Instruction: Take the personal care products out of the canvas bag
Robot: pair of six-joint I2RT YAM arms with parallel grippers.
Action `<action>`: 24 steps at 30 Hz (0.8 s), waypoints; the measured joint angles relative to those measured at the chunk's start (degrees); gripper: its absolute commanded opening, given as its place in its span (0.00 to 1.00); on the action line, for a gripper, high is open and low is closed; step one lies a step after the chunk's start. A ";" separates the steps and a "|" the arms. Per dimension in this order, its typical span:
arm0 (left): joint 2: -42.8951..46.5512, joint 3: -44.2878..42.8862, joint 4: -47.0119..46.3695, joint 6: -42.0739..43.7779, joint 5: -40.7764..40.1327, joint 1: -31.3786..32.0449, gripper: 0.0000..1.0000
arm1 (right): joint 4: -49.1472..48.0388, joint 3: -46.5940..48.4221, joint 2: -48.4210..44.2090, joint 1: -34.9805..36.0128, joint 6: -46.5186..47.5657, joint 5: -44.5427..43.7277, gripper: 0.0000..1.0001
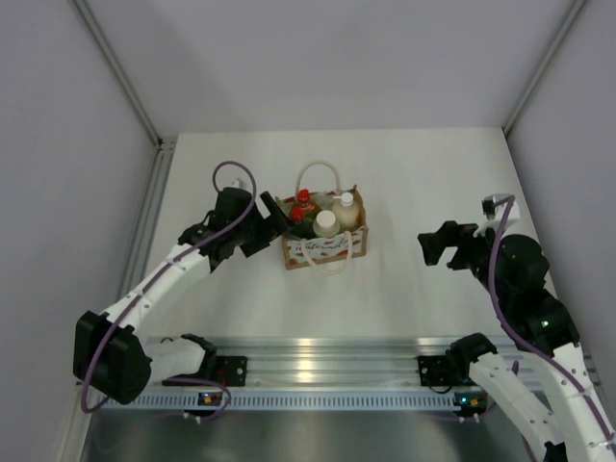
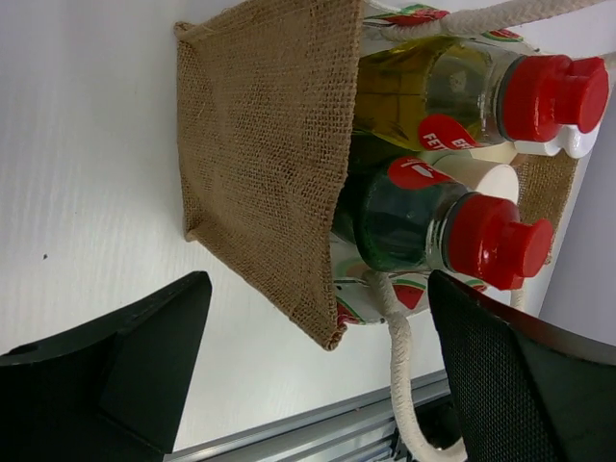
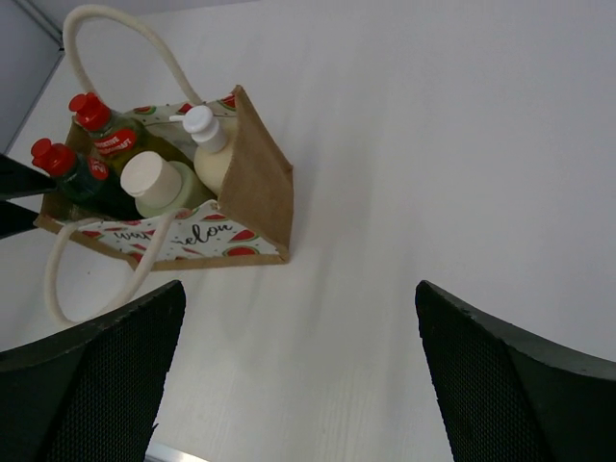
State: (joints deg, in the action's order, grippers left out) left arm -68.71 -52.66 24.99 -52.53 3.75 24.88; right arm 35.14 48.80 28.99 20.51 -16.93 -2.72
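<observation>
The canvas bag [image 1: 327, 247] stands upright on the white table, left of centre, with several bottles inside. It holds a dark green bottle with a red cap [image 2: 395, 217], a yellow bottle with a red cap [image 2: 423, 91], a cream pump bottle [image 3: 207, 144] and a pale cylinder with a white cap [image 3: 149, 178]. My left gripper [image 1: 272, 219] is open at the bag's left side. My right gripper [image 1: 430, 245] is open and empty, well to the right of the bag [image 3: 260, 188].
The bag's rope handles [image 1: 318, 173] loop out at the back and over the front. An aluminium rail [image 1: 318, 351] runs along the near table edge. Grey walls close in the left, right and back, with a metal post [image 1: 144, 231] on the left.
</observation>
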 measured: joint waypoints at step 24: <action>0.04 8.22 -8.83 -3.52 -4.33 1.81 0.52 | -20.15 -3.41 13.35 4.07 -3.39 19.76 0.99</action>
State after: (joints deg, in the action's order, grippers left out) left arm -68.66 -44.45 16.16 -56.05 -0.58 26.70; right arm 14.98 45.39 42.35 24.58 -20.32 17.04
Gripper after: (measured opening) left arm 0.575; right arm 0.993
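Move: At the left hand, the near top corner of the canvas bag's left wall is about 4 cm below and 1 cm to the right. Beyond that wall, the green bottle stands some 6 cm right and 2 cm ahead, the yellow bottle 7 cm right and 6 cm ahead. For the right hand, the white-capped jar lies roughly 24 cm left and 10 cm ahead, 20 cm lower, with the pump bottle about 19 cm left and 13 cm ahead. Sinking about 3.5 cm almost straight down after a short hover, the left hand straddles the near corner of the bag's left burlap wall, one finger outside, the other inside by the green bottle, and closes its fingers roughly halfway. Meanwhile the right hand, still wide open, swings some 10 cm left and slightly forward towards the bottles at level height, turning about 20 degrees counter-clockwise. ##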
